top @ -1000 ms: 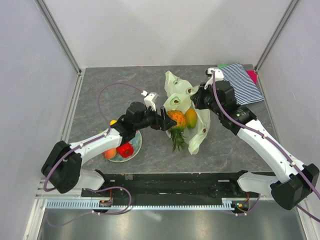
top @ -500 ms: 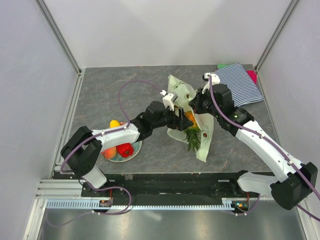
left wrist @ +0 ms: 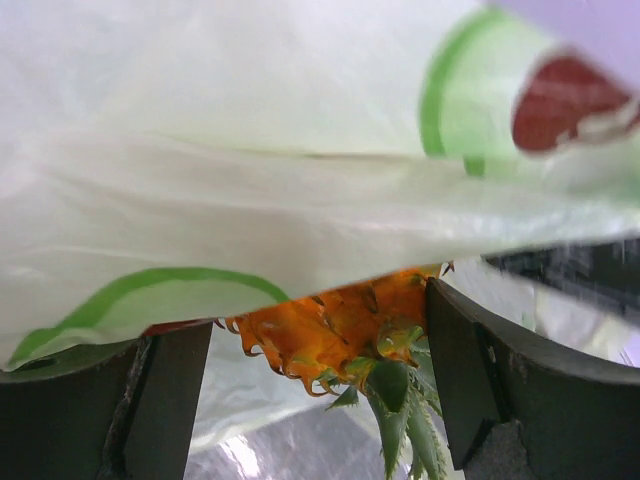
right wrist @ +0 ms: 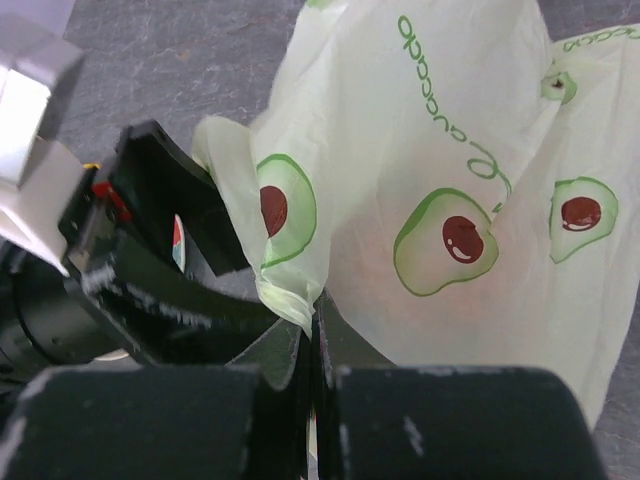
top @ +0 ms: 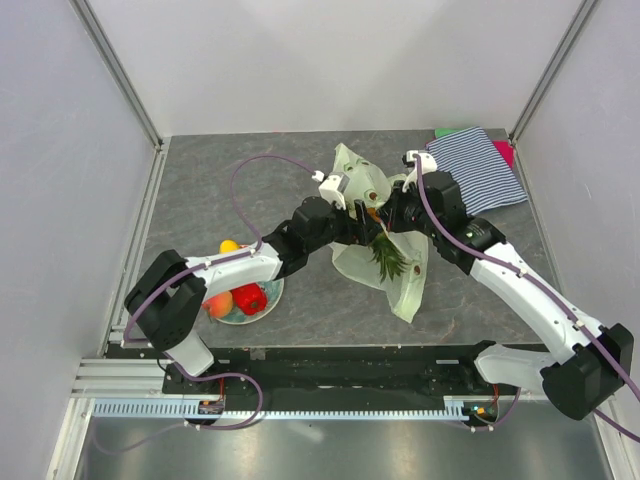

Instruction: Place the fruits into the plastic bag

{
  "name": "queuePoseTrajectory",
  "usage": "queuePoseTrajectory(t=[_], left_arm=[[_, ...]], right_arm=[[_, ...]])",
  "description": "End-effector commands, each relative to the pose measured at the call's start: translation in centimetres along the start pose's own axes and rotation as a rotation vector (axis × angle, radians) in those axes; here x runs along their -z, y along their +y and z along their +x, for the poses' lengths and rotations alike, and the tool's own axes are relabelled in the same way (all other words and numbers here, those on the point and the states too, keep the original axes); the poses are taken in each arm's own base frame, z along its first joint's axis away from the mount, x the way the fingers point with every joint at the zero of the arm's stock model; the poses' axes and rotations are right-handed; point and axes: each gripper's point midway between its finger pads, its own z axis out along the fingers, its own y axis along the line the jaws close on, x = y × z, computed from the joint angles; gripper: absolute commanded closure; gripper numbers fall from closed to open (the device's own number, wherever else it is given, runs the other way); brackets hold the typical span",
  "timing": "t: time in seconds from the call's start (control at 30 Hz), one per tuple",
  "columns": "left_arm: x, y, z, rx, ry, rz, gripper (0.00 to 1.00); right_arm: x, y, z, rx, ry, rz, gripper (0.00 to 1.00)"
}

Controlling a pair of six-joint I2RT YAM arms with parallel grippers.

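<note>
The pale green plastic bag [top: 405,275] with avocado prints lies mid-table. My right gripper [top: 395,215] is shut on its rim [right wrist: 285,300] and holds the mouth up. My left gripper [top: 362,225] reaches into that mouth, its jaws set wide around the orange pineapple [top: 384,255], whose green leaves hang down. In the left wrist view the pineapple [left wrist: 340,320] sits between the black fingers [left wrist: 470,380], with bag film [left wrist: 250,200] draped over it. A red fruit [top: 250,298], an orange one [top: 220,303] and a yellow one [top: 230,246] rest on the plate [top: 276,283] at front left.
A striped blue-white cloth [top: 480,165] lies at the back right corner over a pink and a green item. Metal frame rails border the grey table. The two wrists are close together over the bag.
My left arm has carried the pineapple right and farther back, under the bag's raised rim. The right gripper has kept its hold and the bag has shifted slightly.
</note>
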Motion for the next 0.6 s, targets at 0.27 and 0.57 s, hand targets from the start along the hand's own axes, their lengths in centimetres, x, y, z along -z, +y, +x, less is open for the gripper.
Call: queuePoseTrajectory(t=[0.27,0.57], left_arm=[[-2.7,4.9,-4.4,0.133,-0.261,-0.28,0.54],[-4.6,5.7,-3.8,0.109,-0.266,-0.306,0.42]], right_arm=[[0.7,2.0,1.4,-0.069,0.035,-0.12,1.0],[-1.2,0.2,3.3,-0.086,0.065,-0.047,1.0]])
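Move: The left hand, with the pineapple still between its wide-set fingers and its crown about 6 cm back and 3 cm right, is at the bag's mouth; the plastic bag's middle lies roughly 3 cm ahead, 2 cm right and 8 cm below. The right gripper, pinching the rim, is about 4 cm right, level and 7 cm higher. From the right hand, the bag's middle is about 3 cm ahead, 2 cm left and 15 cm below. The left arm keeps its grip on the pineapple and carries it about 6 cm forward into the bag, sinking some 3.5 cm from partway on while the wrist swings about 20 degrees counter-clockwise, so the fingers point more straight out. The right hand keeps the bag's rim pinched shut and brings it a few centimetres down and back, drifting slightly left towards the left gripper as it tips a little downward. ##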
